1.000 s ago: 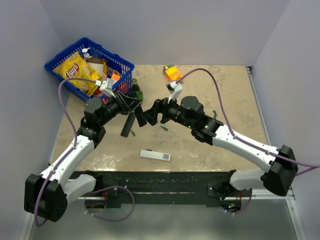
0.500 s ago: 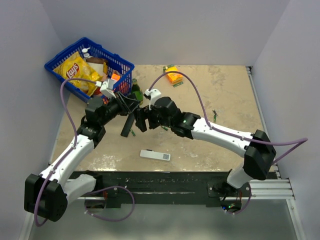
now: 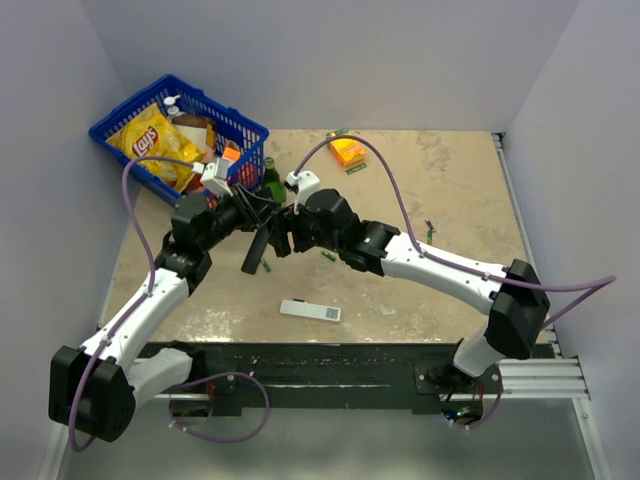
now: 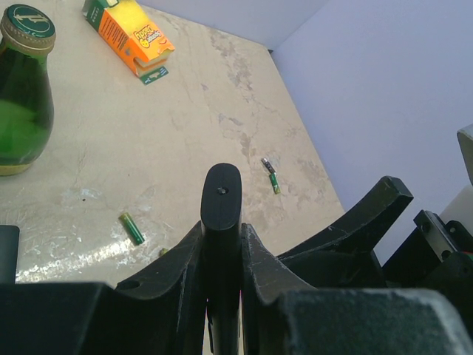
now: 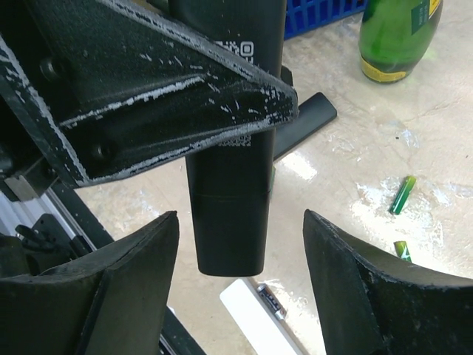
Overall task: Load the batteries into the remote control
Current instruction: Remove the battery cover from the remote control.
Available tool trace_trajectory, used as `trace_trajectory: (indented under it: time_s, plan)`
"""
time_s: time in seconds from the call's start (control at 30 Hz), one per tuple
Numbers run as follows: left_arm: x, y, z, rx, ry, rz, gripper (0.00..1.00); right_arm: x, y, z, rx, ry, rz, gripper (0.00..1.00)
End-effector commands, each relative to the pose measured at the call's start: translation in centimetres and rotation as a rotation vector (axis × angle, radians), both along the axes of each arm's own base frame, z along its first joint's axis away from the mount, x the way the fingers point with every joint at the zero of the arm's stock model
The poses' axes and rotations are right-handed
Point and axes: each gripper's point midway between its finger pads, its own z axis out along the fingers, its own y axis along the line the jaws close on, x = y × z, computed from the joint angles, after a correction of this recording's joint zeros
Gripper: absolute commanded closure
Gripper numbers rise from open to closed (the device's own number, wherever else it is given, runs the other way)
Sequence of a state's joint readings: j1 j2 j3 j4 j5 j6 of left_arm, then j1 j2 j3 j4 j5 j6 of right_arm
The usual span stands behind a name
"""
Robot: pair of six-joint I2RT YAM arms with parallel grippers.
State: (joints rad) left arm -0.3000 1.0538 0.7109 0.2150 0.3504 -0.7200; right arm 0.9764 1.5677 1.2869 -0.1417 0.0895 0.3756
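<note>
The slim black remote control (image 3: 256, 250) hangs tilted above the table, and my left gripper (image 3: 262, 222) is shut on its upper part. In the left wrist view the remote control (image 4: 221, 200) sticks out between the two fingers. My right gripper (image 5: 240, 251) is open, one finger on each side of the remote control's (image 5: 233, 214) lower end without touching it. Small green batteries lie loose on the table (image 3: 327, 256) (image 3: 267, 266) (image 4: 133, 228) (image 4: 272, 177) (image 5: 403, 194).
A flat white remote (image 3: 310, 311) lies near the front edge. A green bottle (image 3: 270, 178) stands just behind the grippers, beside a blue basket (image 3: 120, 125) of snacks. An orange box (image 3: 347, 149) sits at the back. A flat black piece (image 5: 307, 122) lies under the remote.
The right arm has swung left to the held remote, and its jaws have narrowed somewhat around the remote's end. The left arm and the remote have stayed put.
</note>
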Motion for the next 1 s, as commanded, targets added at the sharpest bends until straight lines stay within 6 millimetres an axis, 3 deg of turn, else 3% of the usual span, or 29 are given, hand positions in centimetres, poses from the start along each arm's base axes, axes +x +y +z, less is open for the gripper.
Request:
trace_trajectory:
  time_s: [0.0, 0.67, 0.97]
  plan:
    - [0.6, 0.2, 2.8, -0.009, -0.077, 0.008, 1.00, 1.1, 1.1, 2.3, 0.038, -0.059, -0.016, 0.31]
    - [0.7, -0.3, 2.3, -0.009, -0.061, -0.013, 1.00, 1.2, 1.9, 2.7, 0.050, -0.059, 0.000, 0.45]
    - [0.6, -0.2, 2.3, -0.009, -0.061, -0.012, 1.00, 1.3, 2.0, 1.5, 0.020, -0.043, -0.002, 0.55]
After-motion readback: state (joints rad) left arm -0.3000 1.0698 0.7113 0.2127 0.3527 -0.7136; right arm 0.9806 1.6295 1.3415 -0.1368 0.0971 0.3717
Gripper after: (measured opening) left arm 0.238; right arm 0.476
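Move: The battery cover, on the lower end of the remote control, sits between the right hand's open fingers, about 1 cm ahead and 1 cm left of it, level. A black bar on the table lies some 8 cm ahead, 5 cm left and 20 cm below; the nearer green battery about 9 cm ahead, 6 cm right, equally low. From the left hand, which holds the remote, the cover is roughly 5 cm back, 2 cm right and 4 cm lower. The remote's cover end is gripped from both sides: the right hand eases left and a little forward over it, about 1.5 cm in all, dipping slightly and coming back up, while its fingers narrow from well open to about half open until the pads meet the long edges. The left hand keeps its pinch on the upper part, almost still, and the right wrist doesn't turn. ##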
